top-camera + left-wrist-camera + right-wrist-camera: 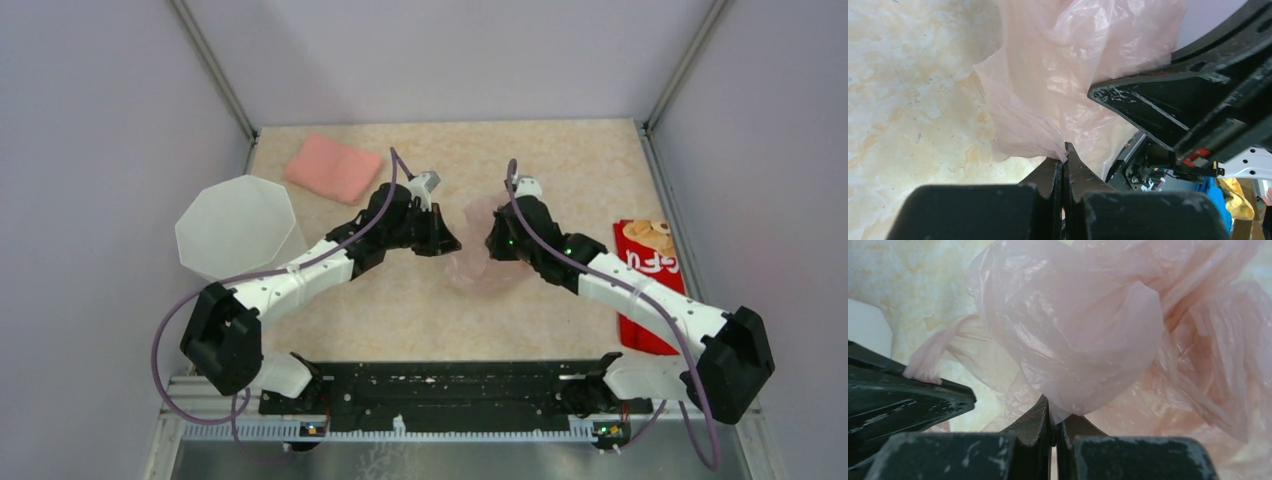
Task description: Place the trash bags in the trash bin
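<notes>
A crinkly, translucent pale pink trash bag (478,258) hangs between my two grippers over the middle of the table. My left gripper (452,243) is shut on the bag's left edge; the film (1068,75) is pinched at the fingertips (1065,150). On the bag's right side my right gripper (491,243) is shut too, with a fold of film (1083,335) caught between its fingertips (1054,412). The white faceted trash bin (236,226) stands at the far left of the table, apart from the bag.
A folded salmon-pink cloth (333,167) lies at the back, left of centre. A flat red packet (652,285) with white lettering lies along the right edge, partly under the right arm. Grey walls close in on three sides.
</notes>
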### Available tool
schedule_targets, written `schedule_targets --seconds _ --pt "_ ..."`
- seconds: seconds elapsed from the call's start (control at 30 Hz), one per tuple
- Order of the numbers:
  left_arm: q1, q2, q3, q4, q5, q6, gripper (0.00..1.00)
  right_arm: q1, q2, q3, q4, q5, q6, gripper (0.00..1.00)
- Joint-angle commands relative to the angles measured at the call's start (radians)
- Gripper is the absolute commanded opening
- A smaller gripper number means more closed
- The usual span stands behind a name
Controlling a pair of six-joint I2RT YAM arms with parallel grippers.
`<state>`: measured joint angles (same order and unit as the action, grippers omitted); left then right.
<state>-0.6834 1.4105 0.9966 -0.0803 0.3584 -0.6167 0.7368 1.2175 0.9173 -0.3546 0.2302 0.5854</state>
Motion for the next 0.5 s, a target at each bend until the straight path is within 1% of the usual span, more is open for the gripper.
schedule_targets --seconds 0.0,0.23,0.33,0.47 --pt "0.002 -0.027 -0.001 0.029 -0.020 0.032 0.00 0.047 0.030 0.045 -0.104 0.064 -0.047 0.00" --pt "0.005 -0.037 0.048 0.055 -0.045 0.037 0.00 0.046 0.181 -0.079 0.004 0.112 0.010 0.00" --pt "0.008 -0.039 0.069 0.072 -0.035 0.037 0.00 0.047 0.245 -0.086 0.045 0.115 0.008 0.00" --pt "0.011 -0.065 0.101 0.086 -0.030 0.032 0.00 0.047 0.309 -0.096 0.098 0.081 0.008 0.00"
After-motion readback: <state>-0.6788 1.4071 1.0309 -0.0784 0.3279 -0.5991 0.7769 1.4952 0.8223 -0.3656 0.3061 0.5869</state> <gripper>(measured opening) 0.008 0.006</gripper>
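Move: The trash bag hangs from both closed grippers. Its middle is about 8 cm below the right hand, 2 cm ahead and 1 cm left; from the left hand it is some 6 cm right, 2 cm ahead and 10 cm down. From the right hand, the bin is about 48 cm left and 3 ahead, the folded pink cloth 35 left and 27 ahead, and the red snack bag 39 right, level with it. The last two lie 16 cm lower. Still pinching its part of the trash bag, the right hand plunges about 13 cm towards the table, drifting a little back and right while its fingers tip some 20 degrees more steeply down. The left hand keeps its shut grip on the other edge up high, nearly in place, easing up about 1.5 cm towards the end. ##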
